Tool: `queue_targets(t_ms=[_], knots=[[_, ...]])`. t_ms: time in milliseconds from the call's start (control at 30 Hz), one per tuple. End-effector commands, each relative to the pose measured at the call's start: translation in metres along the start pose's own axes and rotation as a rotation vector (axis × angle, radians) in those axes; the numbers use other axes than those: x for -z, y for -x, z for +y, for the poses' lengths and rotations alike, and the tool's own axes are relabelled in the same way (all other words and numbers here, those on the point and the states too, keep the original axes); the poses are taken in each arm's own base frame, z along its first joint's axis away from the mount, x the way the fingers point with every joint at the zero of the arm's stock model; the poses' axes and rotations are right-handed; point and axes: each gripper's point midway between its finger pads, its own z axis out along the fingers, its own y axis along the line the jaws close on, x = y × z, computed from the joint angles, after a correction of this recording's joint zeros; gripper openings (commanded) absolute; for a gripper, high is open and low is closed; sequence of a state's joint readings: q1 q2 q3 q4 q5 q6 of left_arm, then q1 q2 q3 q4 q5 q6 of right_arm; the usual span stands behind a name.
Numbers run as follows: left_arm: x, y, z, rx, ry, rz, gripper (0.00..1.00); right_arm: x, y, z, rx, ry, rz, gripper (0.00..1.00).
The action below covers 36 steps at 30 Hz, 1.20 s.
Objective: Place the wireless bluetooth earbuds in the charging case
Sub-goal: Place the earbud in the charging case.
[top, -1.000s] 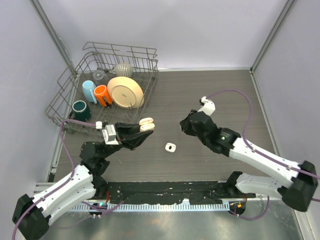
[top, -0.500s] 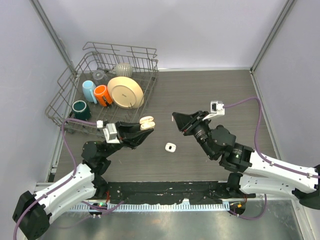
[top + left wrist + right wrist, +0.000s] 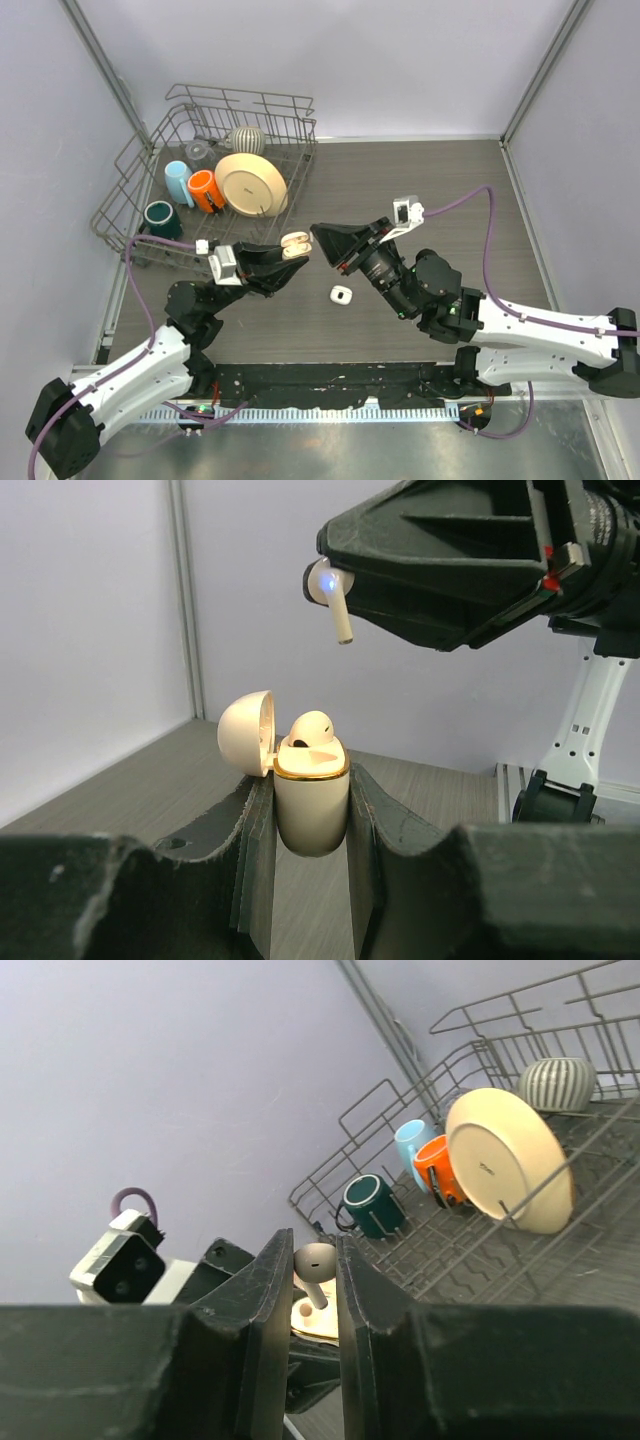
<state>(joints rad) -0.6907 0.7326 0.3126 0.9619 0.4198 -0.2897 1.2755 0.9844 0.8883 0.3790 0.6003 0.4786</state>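
Observation:
My left gripper [image 3: 312, 815] is shut on a cream charging case [image 3: 311, 800] with a gold rim, held upright above the table with its lid [image 3: 244, 732] hinged open to the left. One white earbud [image 3: 310, 727] sits in the case. My right gripper [image 3: 313, 1263] is shut on a second white earbud [image 3: 314, 1265], stem pointing down, just above and right of the case's open top. That earbud [image 3: 329, 592] shows a blue light in the left wrist view. In the top view the right gripper [image 3: 320, 238] nearly meets the case [image 3: 293, 246]. A second small white case [image 3: 342, 294] lies on the table.
A wire dish rack [image 3: 130, 190] stands at the back left with a cream plate [image 3: 251, 184], an orange cup [image 3: 205, 190], a light blue cup [image 3: 178, 182], a dark green mug [image 3: 161, 219] and a striped bowl [image 3: 247, 139]. Grey walls enclose the dark wood table [image 3: 440, 190].
My right arm has swung left across the table, bringing its gripper and the earbud from the middle right to just beside the case. The left gripper has held almost still.

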Motion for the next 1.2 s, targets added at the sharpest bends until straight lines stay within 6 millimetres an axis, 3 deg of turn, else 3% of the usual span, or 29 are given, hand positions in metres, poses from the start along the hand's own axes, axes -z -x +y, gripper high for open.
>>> queue_targets(t_ms=[0, 133, 433, 833, 1167], knots=[[-0.005, 0.022, -0.004, -0.027, -0.024, -0.074, 0.0, -0.007, 0.025, 0.036, -0.029, 0.1, -0.059, 0.01], [-0.005, 0.022, -0.005, -0.026, -0.026, -0.075, 0.0, -0.011, 0.014, 0.047, -0.017, 0.126, -0.025, 0.01], [-0.005, 0.026, -0.006, -0.027, -0.028, -0.084, 0.0, -0.016, -0.011, 0.049, 0.018, 0.117, 0.027, 0.01], [-0.007, 0.028, -0.008, -0.021, -0.043, -0.092, 0.0, -0.018, -0.032, 0.033, 0.102, 0.028, 0.039, 0.01], [-0.005, 0.027, -0.011, -0.01, -0.05, -0.094, 0.0, -0.017, -0.026, 0.023, 0.083, -0.014, -0.006, 0.01]])
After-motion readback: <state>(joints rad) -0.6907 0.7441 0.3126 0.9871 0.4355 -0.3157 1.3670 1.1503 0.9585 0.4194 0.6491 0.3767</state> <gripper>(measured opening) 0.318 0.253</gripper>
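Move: The charging case, lid open, is already gripped at the left fingertips. From the right hand, still holding the second earbud, the case lies about 4 cm to the left, 1 cm back and 5 cm below. The open lid stands some 2 cm forward of the case; the seated earbud pokes from its top, roughly 3 cm below the right hand. A white box sits on the table about 5 cm ahead, 5 cm right and 34 cm below. Bring the right gripper about 5 cm to the left, easing back slightly, then lower it some 2 cm so the pinched earbud's stem comes down to the mouth of the case beside the seated earbud. Dip the hand's left side by 5 to 10 degrees on the way, and finish with a small correction forward and right. Keep both grips shut and the left hand still, holding the case up. ##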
